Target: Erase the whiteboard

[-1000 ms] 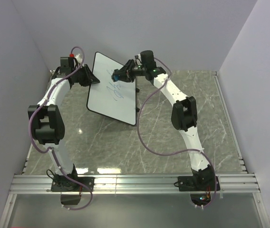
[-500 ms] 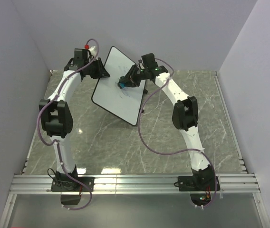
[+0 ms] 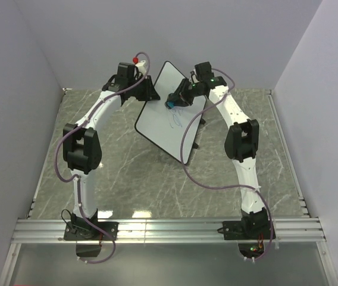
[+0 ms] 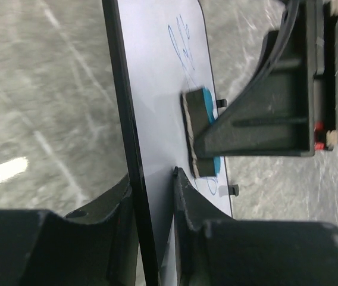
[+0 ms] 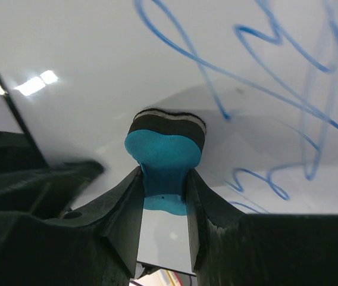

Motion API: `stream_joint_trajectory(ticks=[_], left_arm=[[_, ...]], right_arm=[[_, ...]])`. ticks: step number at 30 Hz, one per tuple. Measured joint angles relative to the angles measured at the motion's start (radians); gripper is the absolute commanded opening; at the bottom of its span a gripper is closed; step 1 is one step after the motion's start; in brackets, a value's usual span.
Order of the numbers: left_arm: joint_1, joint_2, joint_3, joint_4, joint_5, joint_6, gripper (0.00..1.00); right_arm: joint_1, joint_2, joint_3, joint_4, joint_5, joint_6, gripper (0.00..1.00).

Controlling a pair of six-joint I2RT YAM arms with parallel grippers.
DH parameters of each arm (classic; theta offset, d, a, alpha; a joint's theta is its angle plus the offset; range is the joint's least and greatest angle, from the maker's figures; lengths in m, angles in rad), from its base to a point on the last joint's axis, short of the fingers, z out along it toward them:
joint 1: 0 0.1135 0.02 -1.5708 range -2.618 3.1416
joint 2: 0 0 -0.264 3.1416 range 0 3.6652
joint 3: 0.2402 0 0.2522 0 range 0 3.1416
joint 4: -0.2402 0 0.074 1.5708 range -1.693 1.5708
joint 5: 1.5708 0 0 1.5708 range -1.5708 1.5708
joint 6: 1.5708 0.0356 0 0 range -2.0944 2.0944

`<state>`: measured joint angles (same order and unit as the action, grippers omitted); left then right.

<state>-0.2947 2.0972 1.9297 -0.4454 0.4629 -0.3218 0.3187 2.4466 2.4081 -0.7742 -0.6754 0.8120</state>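
The whiteboard [image 3: 168,114], white with a thin black frame and blue scribbles, is held tilted above the table. My left gripper [image 3: 147,93] is shut on its upper left edge; in the left wrist view my left gripper [image 4: 153,179] clamps the black frame between its jaws. My right gripper [image 3: 175,101] is shut on a small blue eraser [image 3: 172,105] pressed against the board's face. In the right wrist view my right gripper [image 5: 164,185] squeezes the blue eraser [image 5: 164,156], whose dark felt side touches the whiteboard [image 5: 97,53] beside the blue writing [image 5: 264,65].
A grey marbled table [image 3: 127,179] lies below, with walls at the back and both sides. An aluminium rail [image 3: 169,228] at the near edge carries both arm bases. The board's small black feet [image 4: 234,190] stick out from its right edge.
Both arms have carried the whiteboard to the right and turned it clockwise over the last second. The eraser has stayed on the board's face, near the scribbles.
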Motion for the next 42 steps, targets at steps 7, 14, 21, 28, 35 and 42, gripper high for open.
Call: stream_joint_trajectory(ticks=[7,14,21,28,35,42], left_arm=[[-0.047,0.000,-0.003,0.010,-0.010,-0.002,0.00],[-0.047,0.000,-0.003,0.003,-0.025,-0.012,0.00],[-0.047,0.000,-0.003,-0.003,-0.035,-0.017,0.00],[-0.047,-0.001,-0.005,0.001,-0.032,-0.018,0.00],[-0.047,-0.023,-0.045,0.033,-0.033,-0.023,0.00],[-0.047,-0.051,-0.084,0.044,-0.043,-0.033,0.00]], right_arm=[[-0.006,-0.030,0.000,-0.005,0.002,-0.005,0.00],[0.004,-0.037,-0.006,-0.051,0.037,-0.050,0.00],[0.026,-0.175,-0.267,-0.166,0.173,-0.163,0.00],[0.028,-0.323,-0.631,-0.139,0.226,-0.192,0.00],[0.043,-0.323,-0.612,-0.157,0.243,-0.190,0.00],[0.142,-0.261,-0.323,-0.131,0.218,-0.164,0.00]])
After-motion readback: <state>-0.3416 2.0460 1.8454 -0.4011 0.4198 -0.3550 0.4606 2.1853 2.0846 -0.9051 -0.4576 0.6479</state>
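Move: The right hand already has the eraser on the tilted whiteboard; the blue marks it will wipe lie about 6 cm back, 4 cm right and 4 cm lower. The far clip is roughly 7 cm back, 13 cm right and 14 cm below this hand, the near clip some 17 cm back, 10 cm right and as low. From the left hand, still pinching the raised left edge, the marks lie about 8 cm back, 8 cm right and 6 cm lower. Right hand sweeps the held eraser 13 cm back, down and right across the board, then returns left and up. ##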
